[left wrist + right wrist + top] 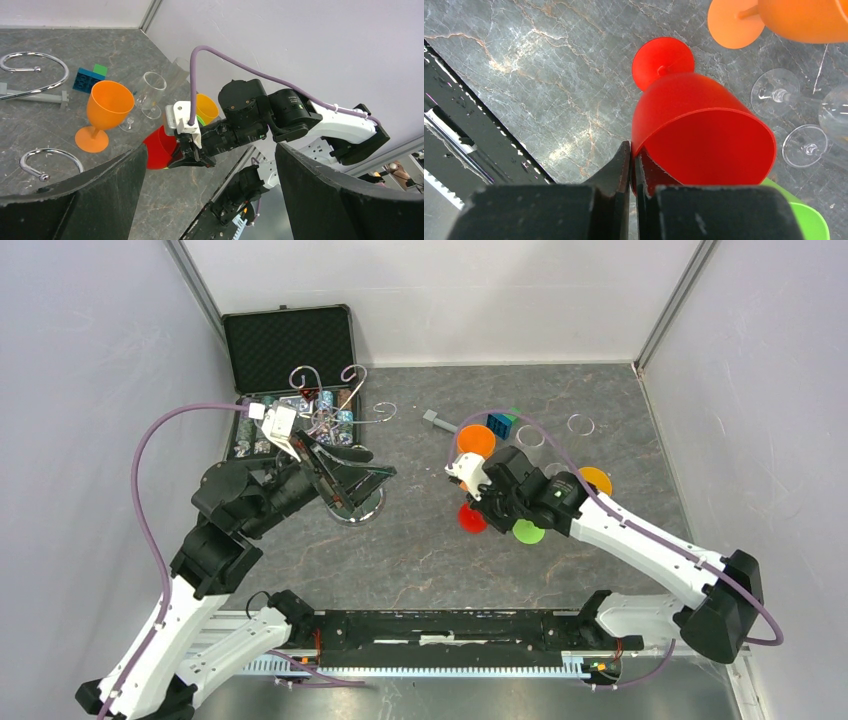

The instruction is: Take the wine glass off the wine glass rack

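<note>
My right gripper [631, 160] is shut on the rim of a red wine glass [699, 135], one finger inside the bowl and one outside. The glass's round foot is low over the table, and whether it touches I cannot tell. From above, the red wine glass [472, 518] is right of centre, well away from the wine glass rack [355, 505], a silver wire stand with curled hooks at the back left. My left gripper [352, 468] hangs wide open over the rack's disc base with nothing between its fingers [100, 195].
An orange glass [477, 440], a green glass [528, 531], a yellow-orange glass [596, 480] and clear glasses [530, 436] stand around the red one. A blue block [500, 424] lies behind them. An open black foam-lined case [290, 345] stands at the back left.
</note>
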`<state>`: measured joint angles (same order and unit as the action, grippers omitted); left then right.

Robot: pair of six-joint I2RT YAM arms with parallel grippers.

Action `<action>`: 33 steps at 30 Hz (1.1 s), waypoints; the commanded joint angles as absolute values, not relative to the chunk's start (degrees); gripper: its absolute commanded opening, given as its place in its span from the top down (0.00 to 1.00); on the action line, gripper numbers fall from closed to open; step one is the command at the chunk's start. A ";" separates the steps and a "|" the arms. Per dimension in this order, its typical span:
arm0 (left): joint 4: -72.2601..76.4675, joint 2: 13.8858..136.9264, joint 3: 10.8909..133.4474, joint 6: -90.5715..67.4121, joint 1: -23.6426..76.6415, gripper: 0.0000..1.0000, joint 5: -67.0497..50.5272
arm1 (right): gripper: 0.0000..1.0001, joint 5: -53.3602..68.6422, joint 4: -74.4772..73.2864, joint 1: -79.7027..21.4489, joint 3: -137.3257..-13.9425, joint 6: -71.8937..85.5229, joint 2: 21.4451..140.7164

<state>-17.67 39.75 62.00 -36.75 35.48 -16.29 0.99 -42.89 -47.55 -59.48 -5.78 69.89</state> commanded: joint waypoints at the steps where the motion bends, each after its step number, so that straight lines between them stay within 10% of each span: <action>1: -18.31 39.41 64.63 -34.28 35.69 0.00 -14.43 | 0.90 0.35 -43.28 -48.67 -63.17 -7.20 70.29; 23: -29.41 39.27 70.26 -30.43 35.69 0.01 -7.51 | 0.38 -3.27 -38.94 -49.66 -65.82 -7.47 64.63; 33: -45.78 33.44 76.69 -26.15 35.70 0.00 21.36 | 0.04 -27.72 -25.10 -49.68 -58.21 -4.55 43.62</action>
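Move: The red wine glass I still pinch by its bowl wall leans slightly from my right hand; its middle is about 4 cm ahead, 1 cm to the right and some 6 cm below. The upright orange glass stands about 14 cm ahead and 3 cm left, the green one about 3 cm ahead and 11 cm right, and a clear glass roughly 13 cm ahead and 8 cm right. From my left hand, the red glass lies some 7 cm ahead, 20 cm right and 33 cm below. I spread my right fingers from nearly shut to almost fully open, letting go of the red glass's bowl; barely moving at first, I then lift ever faster, about 14 cm straight up, tipping my fingertips up nearly 30 degrees and edging right at the end. My open, empty left hand hardly moves at first, then swings about 8 cm left, away from the glasses, turning counter-clockwise. ##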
